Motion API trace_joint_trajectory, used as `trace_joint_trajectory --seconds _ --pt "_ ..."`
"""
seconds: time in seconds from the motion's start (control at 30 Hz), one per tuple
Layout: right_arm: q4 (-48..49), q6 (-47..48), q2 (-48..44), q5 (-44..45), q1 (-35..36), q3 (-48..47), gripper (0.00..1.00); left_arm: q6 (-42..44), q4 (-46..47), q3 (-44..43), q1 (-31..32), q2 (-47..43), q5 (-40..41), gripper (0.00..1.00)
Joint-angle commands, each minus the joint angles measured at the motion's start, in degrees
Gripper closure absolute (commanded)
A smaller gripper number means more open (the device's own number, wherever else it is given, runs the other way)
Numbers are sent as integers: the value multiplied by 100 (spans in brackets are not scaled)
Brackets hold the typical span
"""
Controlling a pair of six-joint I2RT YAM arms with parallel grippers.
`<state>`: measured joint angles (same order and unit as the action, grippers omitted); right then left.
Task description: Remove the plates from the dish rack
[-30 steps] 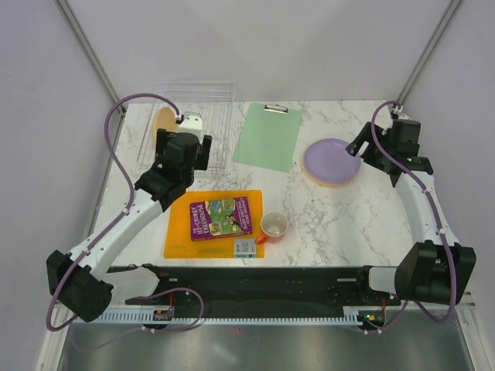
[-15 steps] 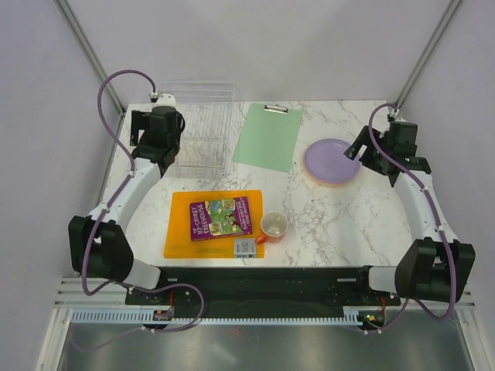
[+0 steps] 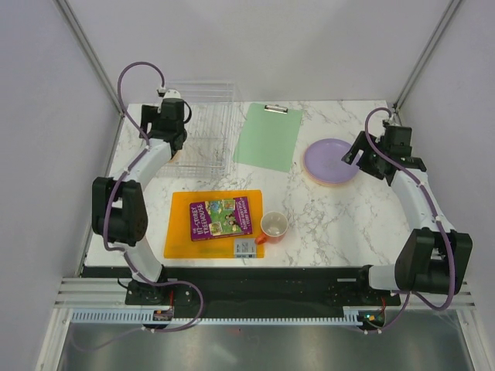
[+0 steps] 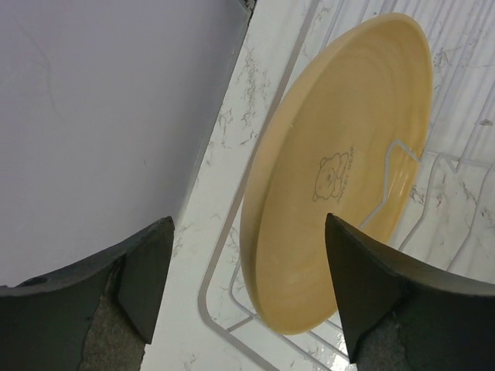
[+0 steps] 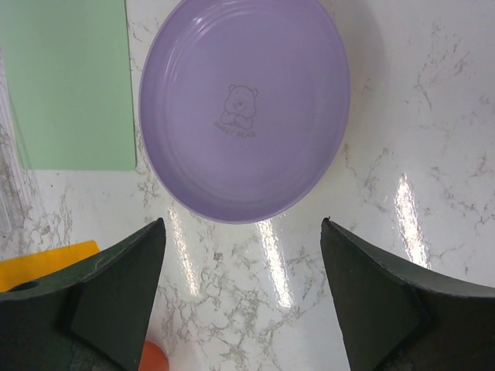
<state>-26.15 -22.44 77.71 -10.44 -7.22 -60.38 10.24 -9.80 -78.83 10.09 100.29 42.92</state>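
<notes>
One yellow-orange plate stands on edge in the wire slots of the clear dish rack. My left gripper is open, and its fingers straddle the plate's lower rim with a gap on the left side. In the top view my left gripper covers that plate at the rack's left end. The lilac plate lies flat on the table, on top of another plate whose pale rim peeks out. My right gripper hangs open just short of the lilac plate's near rim, holding nothing.
A green clipboard lies between the rack and the flat plates. Nearer the arms lies an orange cutting board with a purple book and a small barcode label on it. An orange cup stands beside the board.
My left arm has swung from in front of the rack to its far left end, and now covers the yellow plate from above. My right gripper has sunk slightly beside the lilac plate.
</notes>
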Motion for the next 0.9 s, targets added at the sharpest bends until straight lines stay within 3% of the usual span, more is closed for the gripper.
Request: trace_joint_trajectory --seconds 0.0,0.17,0.2,0.33,0.43,0.53,0.67,0.87 --pt "207 108 33 -11 19 44 12 242 453 -291 -24 236 524 23" --pt "242 108 95 -29 28 79 12 171 602 -107 -7 44 683 45" --pt "260 117 95 -37 28 70 12 180 628 -11 2 8 709 55" --pt "277 99 95 -72 19 105 12 242 752 183 28 -167 736 61" --pt "277 99 77 -116 19 123 12 268 804 236 28 -194 788 76" --pt "269 99 42 -151 28 132 12 242 805 236 28 -133 797 77" --pt "260 108 25 -160 28 141 12 128 796 210 28 -71 745 97" --pt "286 108 95 -204 28 158 12 241 778 149 107 -194 832 98"
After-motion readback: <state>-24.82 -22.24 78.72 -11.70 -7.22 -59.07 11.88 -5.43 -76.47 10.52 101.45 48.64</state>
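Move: The left hand has the last plate, the yellow one standing on edge in the dish rack, just in front of it: its middle is about 5 cm ahead, level sideways and some 6 cm lower, with the near rim already between the open fingers. The rack's middle lies about 5 cm ahead, 7 right and 13 below. About 20 cm down are the green clipboard, 7 cm ahead and 32 right, and the orange board, 26 back and 14 right. From the right hand the yellow plate is roughly 16 cm ahead, 56 left and 3 lower. The left fingers pinch the yellow plate's near upper rim, closing from almost wide open to nearly shut with one pad on each face. The hand itself barely travels: it eases about 1 cm left and a little down as it settles onto the rim, turns some 5 degrees, then stays there with its grip. ##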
